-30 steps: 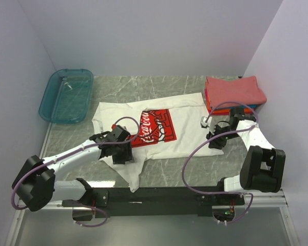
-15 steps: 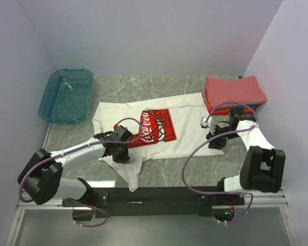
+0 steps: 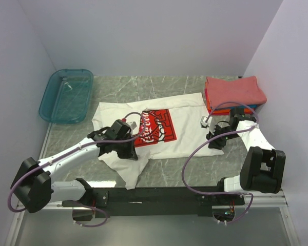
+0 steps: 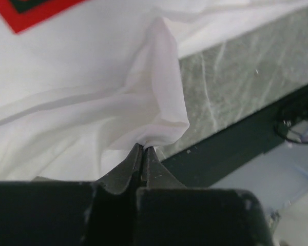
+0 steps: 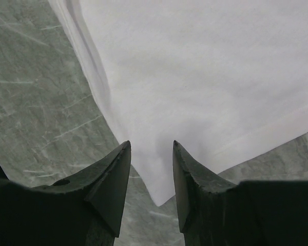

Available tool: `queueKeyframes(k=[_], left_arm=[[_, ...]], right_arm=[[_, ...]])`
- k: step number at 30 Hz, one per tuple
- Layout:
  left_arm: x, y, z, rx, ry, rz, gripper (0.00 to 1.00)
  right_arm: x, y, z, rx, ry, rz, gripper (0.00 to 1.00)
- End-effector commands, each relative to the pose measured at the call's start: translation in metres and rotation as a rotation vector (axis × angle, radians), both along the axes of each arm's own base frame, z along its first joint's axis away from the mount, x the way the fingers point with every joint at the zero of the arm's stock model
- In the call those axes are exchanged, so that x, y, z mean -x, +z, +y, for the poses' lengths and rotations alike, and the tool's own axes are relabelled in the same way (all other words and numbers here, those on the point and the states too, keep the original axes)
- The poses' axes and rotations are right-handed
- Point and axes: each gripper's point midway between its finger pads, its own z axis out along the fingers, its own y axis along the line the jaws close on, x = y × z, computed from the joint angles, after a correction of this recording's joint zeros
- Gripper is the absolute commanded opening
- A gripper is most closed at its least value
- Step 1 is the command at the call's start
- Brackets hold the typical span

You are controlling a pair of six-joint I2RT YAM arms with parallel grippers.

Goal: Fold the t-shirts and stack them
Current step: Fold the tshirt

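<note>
The white t-shirt (image 3: 187, 130) with a red Coca-Cola print (image 3: 155, 125) lies spread on the marble table. My left gripper (image 3: 128, 149) sits at its near left part, shut on a raised fold of white cloth (image 4: 161, 110); the jaws (image 4: 143, 147) pinch the fabric close to the table's front edge. My right gripper (image 3: 216, 141) hovers open over the shirt's near right corner (image 5: 161, 192), which lies between the fingers without contact. Folded coral-red, orange and blue t-shirts (image 3: 234, 91) are stacked at the far right.
A teal plastic bin (image 3: 66, 96) stands at the far left. The black base rail (image 3: 159, 195) runs along the near edge, close in front of the pinched fold (image 4: 236, 148). Walls close in the left, back and right sides.
My left gripper has closed on the white shirt's fold and shifted slightly right and away from the front edge, bunching the cloth. The right arm has not moved.
</note>
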Motion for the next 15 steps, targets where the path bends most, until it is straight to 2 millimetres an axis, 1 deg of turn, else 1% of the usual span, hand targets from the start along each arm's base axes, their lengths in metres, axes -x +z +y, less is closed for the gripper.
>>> queueKeyframes(k=[1,2,4,5,6,7,8,10,11,13,14,15], left_arm=[[0.026,0.008,-0.029,0.136,-0.207,0.066,0.01],[0.035,0.000,-0.036,0.129,-0.247,0.097,0.05],[0.045,-0.003,-0.047,0.134,-0.318,0.121,0.08],[0.055,-0.002,-0.057,0.139,-0.370,0.126,0.11],[0.060,-0.007,-0.062,0.128,-0.400,0.146,0.14],[0.063,-0.006,-0.068,0.132,-0.426,0.149,0.17],[0.070,-0.005,-0.079,0.130,-0.464,0.150,0.25],[0.077,-0.002,-0.087,0.130,-0.505,0.156,0.31],[0.082,0.004,-0.096,0.131,-0.543,0.143,0.37],[0.085,0.014,-0.102,0.129,-0.575,0.122,0.40],[0.088,0.025,-0.106,0.131,-0.597,0.105,0.40],[0.085,0.029,-0.107,0.115,-0.597,0.072,0.41]], right_arm=[[-0.005,0.009,0.004,-0.033,-0.008,-0.017,0.45],[-0.006,0.010,0.004,-0.033,-0.009,-0.017,0.45],[-0.006,0.009,0.003,-0.030,-0.010,-0.015,0.45],[-0.007,0.010,0.002,-0.029,-0.014,-0.013,0.46],[-0.007,0.009,0.003,-0.028,-0.014,-0.012,0.45],[-0.007,0.009,0.003,-0.030,-0.014,-0.009,0.45],[-0.007,0.009,0.003,-0.030,-0.014,-0.011,0.45],[-0.007,0.007,0.003,-0.031,-0.015,-0.004,0.46],[-0.007,0.007,0.003,-0.031,-0.015,-0.004,0.46],[-0.007,0.006,0.003,-0.031,-0.015,0.002,0.46],[-0.007,0.006,0.002,-0.031,-0.016,0.003,0.46],[-0.008,0.006,0.003,-0.032,-0.016,0.003,0.46]])
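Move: Holding a pinch of the white shirt some 6 cm above the table, the left hand has its laying-down spot about 9 cm back and 7 cm right. The shirt's loose tip at the table's front edge lies roughly 13 cm back and 2 cm left of the left hand, and the red print's middle about 16 cm ahead and 10 cm right of it. From the idle right hand the spot is some 16 cm back, 31 cm left and 4 cm lower. Sweeping the pinched cloth back and to the right, towards the table's front edge, the left hand travels about 9 cm each way. It sinks some 3 cm on the way, then rises about 2 cm, while the wrist swings clockwise by about 30 degrees. The shut fingers spread to nearly half open and let go of the shirt, ending just to the right of the freed cloth. ##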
